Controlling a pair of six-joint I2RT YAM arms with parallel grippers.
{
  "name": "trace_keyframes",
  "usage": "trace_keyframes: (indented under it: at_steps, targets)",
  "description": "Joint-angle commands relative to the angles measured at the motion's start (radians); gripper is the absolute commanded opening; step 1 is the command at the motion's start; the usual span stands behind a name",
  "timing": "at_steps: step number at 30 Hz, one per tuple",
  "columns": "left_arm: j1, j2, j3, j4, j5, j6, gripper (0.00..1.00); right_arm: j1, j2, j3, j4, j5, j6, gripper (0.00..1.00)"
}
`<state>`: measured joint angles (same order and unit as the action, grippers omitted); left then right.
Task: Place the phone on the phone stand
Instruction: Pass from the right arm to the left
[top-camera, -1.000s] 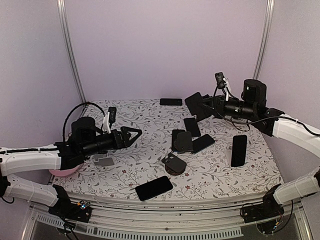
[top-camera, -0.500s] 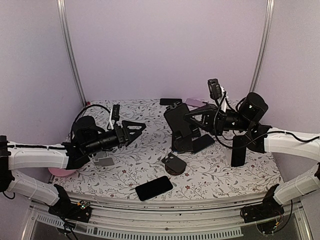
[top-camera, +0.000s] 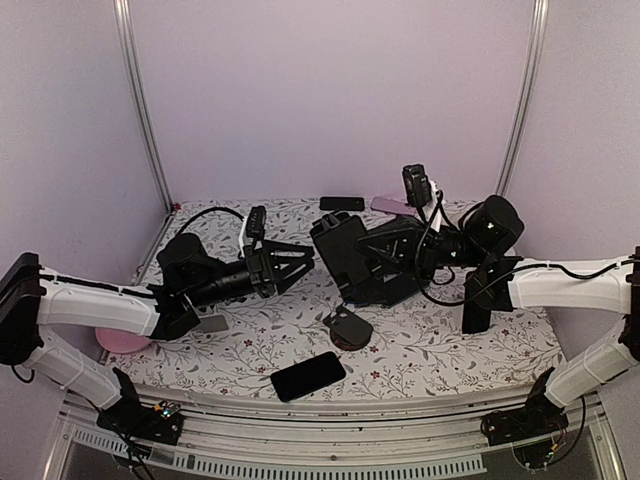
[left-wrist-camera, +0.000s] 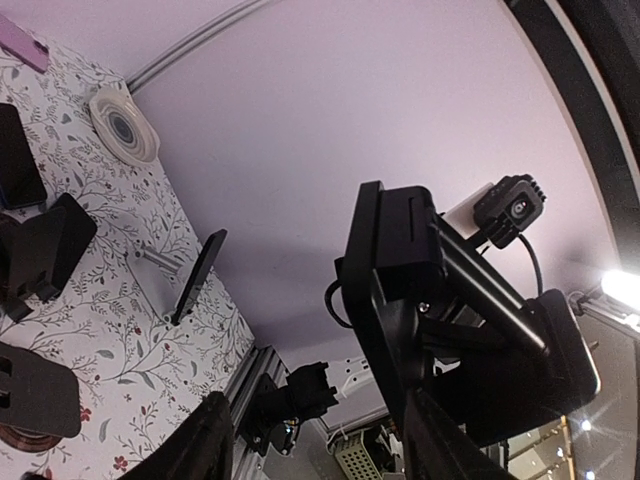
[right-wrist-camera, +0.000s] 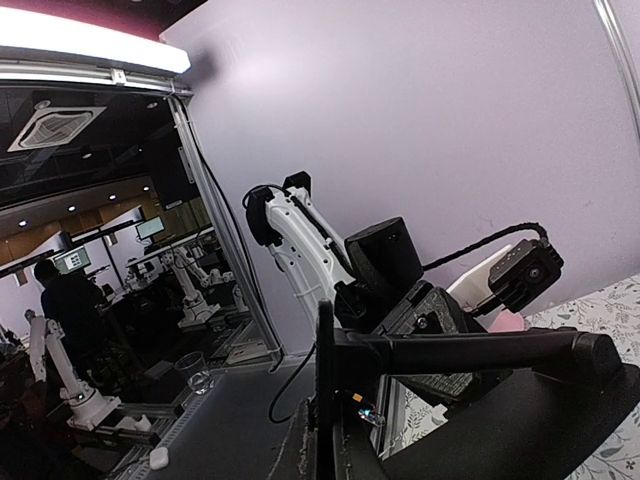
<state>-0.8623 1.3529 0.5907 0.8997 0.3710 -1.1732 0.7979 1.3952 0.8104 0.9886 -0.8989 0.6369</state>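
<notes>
My right gripper (top-camera: 352, 256) is shut on a black phone (top-camera: 338, 250) stand and holds it upright above the middle of the table. In the right wrist view the phone (right-wrist-camera: 325, 385) stand shows between my fingers (right-wrist-camera: 470, 352). My left gripper (top-camera: 305, 264) is open and empty, raised, pointing at the held phone stand from the left, its tips just short of it. The left wrist view shows the held phone (left-wrist-camera: 388, 262) stand close ahead of my open gripper (left-wrist-camera: 320, 452). A black phone stand (top-camera: 348, 327) sits on the table below the held one.
A dark phone (top-camera: 478, 300) stands on a stand at the right. Another phone (top-camera: 308, 375) lies near the front edge. A black phone (top-camera: 342, 203) and a pink one (top-camera: 392, 205) lie at the back. A silver stand (top-camera: 210, 323) and a pink bowl (top-camera: 125, 343) sit at the left.
My right gripper has carried the phone stand from the back right toward the table's middle and turned it upright. My left gripper has risen and moved right to meet it.
</notes>
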Motion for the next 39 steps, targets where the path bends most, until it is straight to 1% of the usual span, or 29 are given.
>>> trace_keyframes:
  at_steps: [1,7,12,15,18,19,20,21,24,25,29,31,32,33,36,39]
  targets:
    - [-0.046,0.059,0.044,0.122,0.018,-0.054,0.56,0.02,0.007,0.009,0.07,0.021,-0.013,0.03]
    - [-0.067,0.109,0.061,0.199,0.007,-0.086,0.5,0.035,0.02,0.007,0.068,0.028,-0.032,0.03]
    - [-0.073,0.134,0.063,0.252,-0.005,-0.117,0.38,0.042,0.019,-0.003,0.067,0.049,-0.047,0.03]
    - [-0.078,0.152,0.067,0.276,-0.002,-0.131,0.24,0.044,0.012,-0.01,0.048,0.07,-0.06,0.03]
    - [-0.081,0.156,0.065,0.296,0.001,-0.137,0.06,0.044,0.003,-0.014,0.011,0.091,-0.083,0.03]
    - [-0.081,0.154,0.063,0.301,-0.001,-0.137,0.0,0.044,-0.001,-0.016,-0.001,0.099,-0.089,0.05]
    - [-0.081,0.15,0.059,0.306,-0.002,-0.136,0.0,0.045,-0.006,-0.02,-0.017,0.111,-0.1,0.09]
    - [-0.081,0.145,0.054,0.307,-0.006,-0.134,0.0,0.046,-0.013,-0.023,-0.037,0.126,-0.108,0.15]
    - [-0.081,0.116,0.034,0.286,-0.03,-0.114,0.0,0.045,-0.041,-0.033,-0.119,0.192,-0.151,0.45]
    - [-0.081,0.102,0.029,0.254,-0.045,-0.102,0.0,0.044,-0.051,-0.035,-0.159,0.221,-0.169,0.54]
    - [-0.081,0.026,0.017,0.119,-0.115,-0.035,0.0,0.045,-0.103,-0.042,-0.315,0.365,-0.226,0.78]
    - [-0.08,-0.025,0.024,0.0,-0.168,0.003,0.0,0.047,-0.142,-0.05,-0.379,0.448,-0.25,0.9]
    - [-0.08,-0.04,0.027,-0.056,-0.198,0.025,0.0,0.05,-0.16,-0.054,-0.412,0.496,-0.256,0.93]
    - [-0.081,-0.06,0.036,-0.114,-0.226,0.053,0.0,0.055,-0.177,-0.057,-0.444,0.543,-0.268,0.99]
    - [-0.086,-0.107,0.067,-0.274,-0.304,0.111,0.0,0.087,-0.222,-0.058,-0.538,0.703,-0.301,0.99]
    - [-0.097,-0.126,0.098,-0.402,-0.384,0.154,0.0,0.146,-0.251,-0.045,-0.601,0.852,-0.321,0.99]
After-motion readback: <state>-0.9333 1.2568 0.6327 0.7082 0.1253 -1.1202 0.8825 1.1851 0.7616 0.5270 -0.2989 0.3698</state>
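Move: The phone stand, held in the air by the right gripper, has its middle some 7 cm to the left hand's right, about level in depth and 3 cm higher. On the table, roughly 27 cm below the left hand, a round-based holder sits 9 cm right and 3 ahead, and a loose phone 9 cm back, straight below in width. From the right hand, the receiving left gripper is about 12 cm left, 2 ahead and 7 lower. Rightwards about 2.5 cm and slightly up goes the left hand, its half-open fingers closing to pinch the near edge of the phone stand while the right keeps its grip almost still. The right fingers then open wide, let go and back off forward about 5 cm, swinging clockwise, as the left draws the stand back left and a little forward, turning counter-clockwise. ##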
